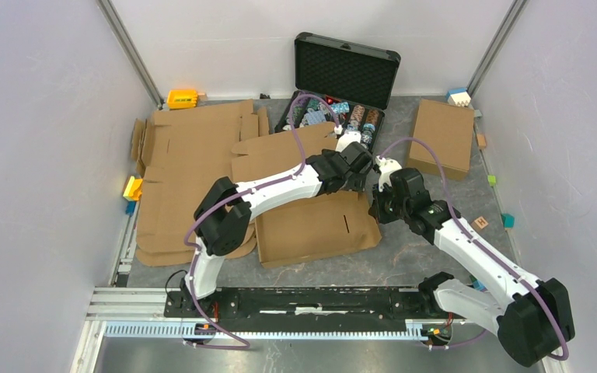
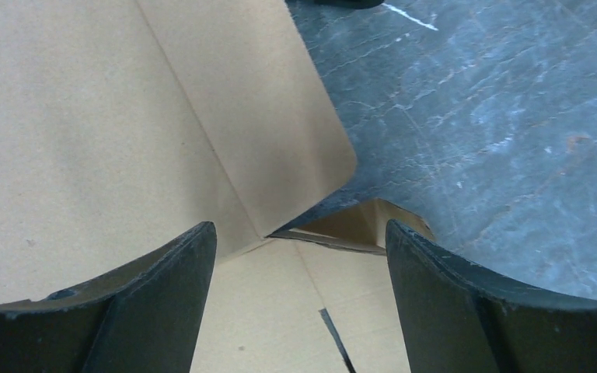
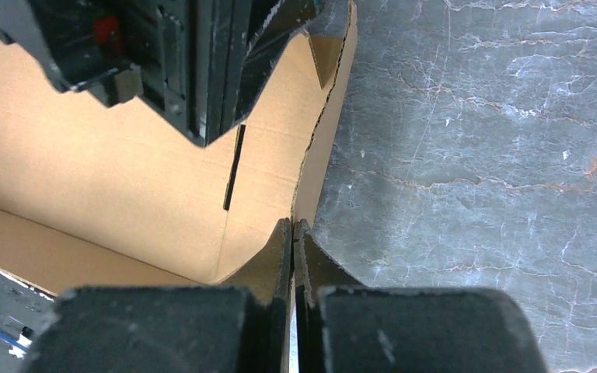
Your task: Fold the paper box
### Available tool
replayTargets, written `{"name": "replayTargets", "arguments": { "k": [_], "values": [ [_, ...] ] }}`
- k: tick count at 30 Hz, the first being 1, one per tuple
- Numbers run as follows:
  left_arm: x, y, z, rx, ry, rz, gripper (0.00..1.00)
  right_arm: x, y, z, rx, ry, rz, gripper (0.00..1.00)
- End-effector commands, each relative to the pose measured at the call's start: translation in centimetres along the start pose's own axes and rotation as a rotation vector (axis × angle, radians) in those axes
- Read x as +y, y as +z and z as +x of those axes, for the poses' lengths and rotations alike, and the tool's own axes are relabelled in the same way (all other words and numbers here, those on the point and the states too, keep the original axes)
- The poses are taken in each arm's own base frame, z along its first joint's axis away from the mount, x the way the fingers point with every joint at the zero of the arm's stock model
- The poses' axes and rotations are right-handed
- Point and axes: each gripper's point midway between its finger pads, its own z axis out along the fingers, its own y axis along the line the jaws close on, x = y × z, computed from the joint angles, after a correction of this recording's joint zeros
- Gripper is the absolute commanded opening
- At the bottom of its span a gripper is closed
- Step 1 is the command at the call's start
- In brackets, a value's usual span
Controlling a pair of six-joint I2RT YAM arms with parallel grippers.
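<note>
The paper box point(image 1: 311, 225) lies mid-table, brown cardboard, half formed with low walls raised. My left gripper point(image 1: 360, 169) hovers over its far right corner. In the left wrist view it point(image 2: 301, 233) is open and holds nothing, with a rounded flap point(image 2: 264, 116) and the box floor point(image 2: 280, 311) under it. My right gripper point(image 1: 378, 208) is at the box's right side. The right wrist view shows this gripper point(image 3: 292, 225) shut on the top edge of the right wall point(image 3: 322, 132). The left gripper's black body point(image 3: 186, 70) hangs over the inside.
Flat cardboard sheets point(image 1: 186, 171) cover the left of the table. An open black case point(image 1: 342, 85) with coloured chips stands at the back. A finished brown box point(image 1: 441, 136) sits at the back right. A yellow toy point(image 1: 181, 98) and small blocks point(image 1: 507, 221) lie at the edges.
</note>
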Motion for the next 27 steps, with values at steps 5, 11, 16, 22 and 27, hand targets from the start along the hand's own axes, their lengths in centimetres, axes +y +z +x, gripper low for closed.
{"name": "replayTargets", "arguments": {
  "k": [5, 11, 16, 22, 27],
  "values": [
    [1.0, 0.1, -0.9, -0.016, 0.119, -0.078, 0.79, 1.1, -0.7, -2.7, -0.087, 0.004, -0.04, 0.0],
    [1.2, -0.6, 0.9, 0.048, 0.191, -0.041, 0.71, 0.6, -0.6, -3.1, -0.091, 0.007, -0.013, 0.0],
    [2.1, -0.5, 2.0, 0.069, 0.203, -0.058, 0.61, 1.1, -0.9, -4.0, -0.108, 0.006, -0.034, 0.0],
    [2.3, -0.2, 3.0, 0.087, 0.199, -0.062, 0.6, 1.5, -1.2, -4.6, -0.111, 0.013, -0.044, 0.0],
    [1.9, -0.4, 2.7, 0.072, 0.164, -0.042, 0.68, 2.6, -1.0, -4.6, -0.118, 0.029, -0.106, 0.0]
  ]
}}
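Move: The paper box's far right corner flap lies about 2 cm right of the left hand and 3 cm below it, level with it fore and aft. From that hand, the floor slot is some 9 cm back and 2 cm left, and the open lid panel about 6 cm ahead and 16 cm left. The right hand pinches the right side wall's top edge, with the flap some 6 cm ahead and 4 cm left of it. Left hand sinks about 3 cm, edging left, fingers narrowing against the corner flap; right still pinches, slightly raising the wall. ##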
